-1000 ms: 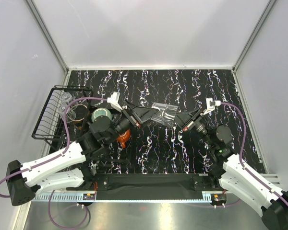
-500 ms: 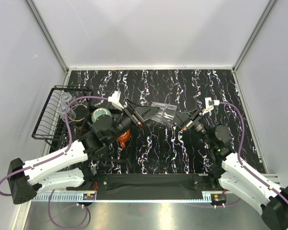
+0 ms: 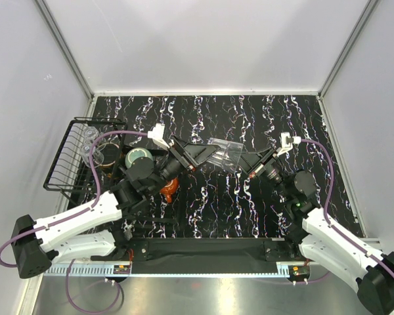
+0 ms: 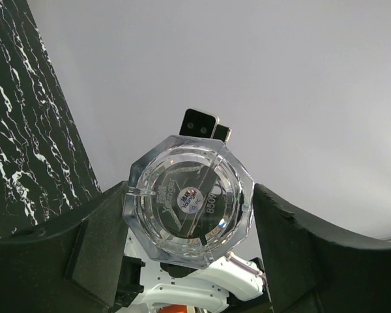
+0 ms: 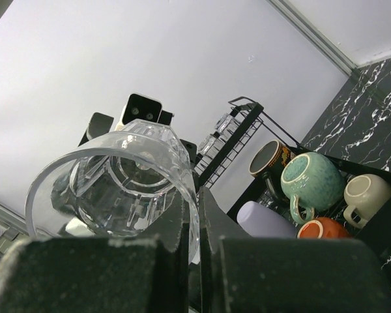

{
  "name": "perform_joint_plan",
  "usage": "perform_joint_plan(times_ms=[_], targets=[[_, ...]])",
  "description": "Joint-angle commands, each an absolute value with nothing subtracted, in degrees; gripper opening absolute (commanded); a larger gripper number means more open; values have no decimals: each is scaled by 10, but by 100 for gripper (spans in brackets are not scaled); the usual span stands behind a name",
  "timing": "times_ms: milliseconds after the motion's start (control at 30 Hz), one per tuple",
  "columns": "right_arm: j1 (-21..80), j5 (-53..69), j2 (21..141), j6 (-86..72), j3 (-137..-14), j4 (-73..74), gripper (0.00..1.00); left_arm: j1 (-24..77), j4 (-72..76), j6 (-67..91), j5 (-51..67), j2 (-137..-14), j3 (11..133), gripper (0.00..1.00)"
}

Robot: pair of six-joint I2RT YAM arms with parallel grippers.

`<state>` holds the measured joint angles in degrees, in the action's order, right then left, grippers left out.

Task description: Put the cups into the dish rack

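A clear glass [image 3: 224, 153] hangs on its side in mid-air between my two arms. My right gripper [image 5: 199, 195] is shut on its rim [image 5: 182, 169], one finger inside and one outside. My left gripper [image 4: 190, 192] is closed around the glass's octagonal base [image 4: 189, 202], with a finger touching each side. The dish rack [image 3: 72, 157] stands at the left. On its tray are a teal mug [image 5: 313, 179], a red cup [image 5: 322, 228], a lavender cup [image 5: 267, 220], an olive-beige mug [image 5: 368, 192] and a dark mug [image 5: 268, 158]. Clear glasses [image 3: 90, 138] sit in its wire basket.
My left arm [image 3: 85, 216] reaches over the rack's tray, hiding most of it in the top view. White walls close in the table on three sides. A black bar [image 3: 203, 249] runs along the near edge between the arm bases.
My left gripper has slid right onto the glass's base and its jaws have narrowed from wide open to touching it. The right gripper kept hold of the rim and shifted slightly left.
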<state>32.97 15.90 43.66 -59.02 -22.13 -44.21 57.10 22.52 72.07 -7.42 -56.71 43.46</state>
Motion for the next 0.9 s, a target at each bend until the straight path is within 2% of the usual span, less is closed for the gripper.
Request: perform_joint_plan(times_ms=[0, 33, 200, 233, 300, 333, 400, 433, 500, 600, 800, 867], targets=[[338, 185, 441, -579, -224, -468, 0, 574, 305, 707, -86, -566, 434, 62], [338, 190, 443, -578, -225, -468, 0, 574, 308, 707, -86, -564, 429, 46], [338, 187, 441, -572, -225, -452, 6, 574, 299, 702, -89, -558, 425, 12], [338, 186, 439, -571, -227, -447, 10, 574, 298, 701, -89, -555, 423, 0], [338, 182, 438, -567, -228, -434, 25, 574, 294, 699, -89, -554, 423, 0], [338, 178, 433, -567, -228, -429, 44, 574, 294, 696, -89, -551, 422, 0], [338, 165, 428, -564, -227, -406, 58, 574, 288, 689, -90, -547, 423, 0], [338, 158, 421, -562, -228, -396, 70, 574, 278, 686, -90, -542, 424, 0], [338, 135, 412, -556, -229, -349, 81, 574, 241, 671, -94, -532, 435, 0], [338, 81, 378, -548, -241, -241, 89, 574, 161, 633, -102, -515, 463, 0], [338, -88, 315, -559, -285, 58, 91, 573, -102, 520, -144, -503, 554, 0], [338, -111, 300, -549, -295, 105, 91, 574, -167, 491, -175, -498, 566, 0]])
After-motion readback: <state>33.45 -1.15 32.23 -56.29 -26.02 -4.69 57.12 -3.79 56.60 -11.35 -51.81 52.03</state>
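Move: The clear glass lies sideways in mid-air between the hands, its base already in the left gripper and its rim pinched by the right; its middle is about 4 cm right and 1 forward of the left hand, 4 left and 1 back of the right. From the left hand, the dish rack lies roughly 41 cm left and 8 forward, the orange mug 15 left, level fore-and-aft, and the teal mug 27 left, 12 forward, all well below. The right hand springs its fingers wide to let go of the glass's rim, then pulls away downward and to the right, some 9 cm in all, tipping fingers-down about 20 degrees and swinging clockwise. The left keeps its grip around the base, sinks 2 cm, then draws the glass about 3 cm left towards the rack, rolling left side up some 20 degrees. ##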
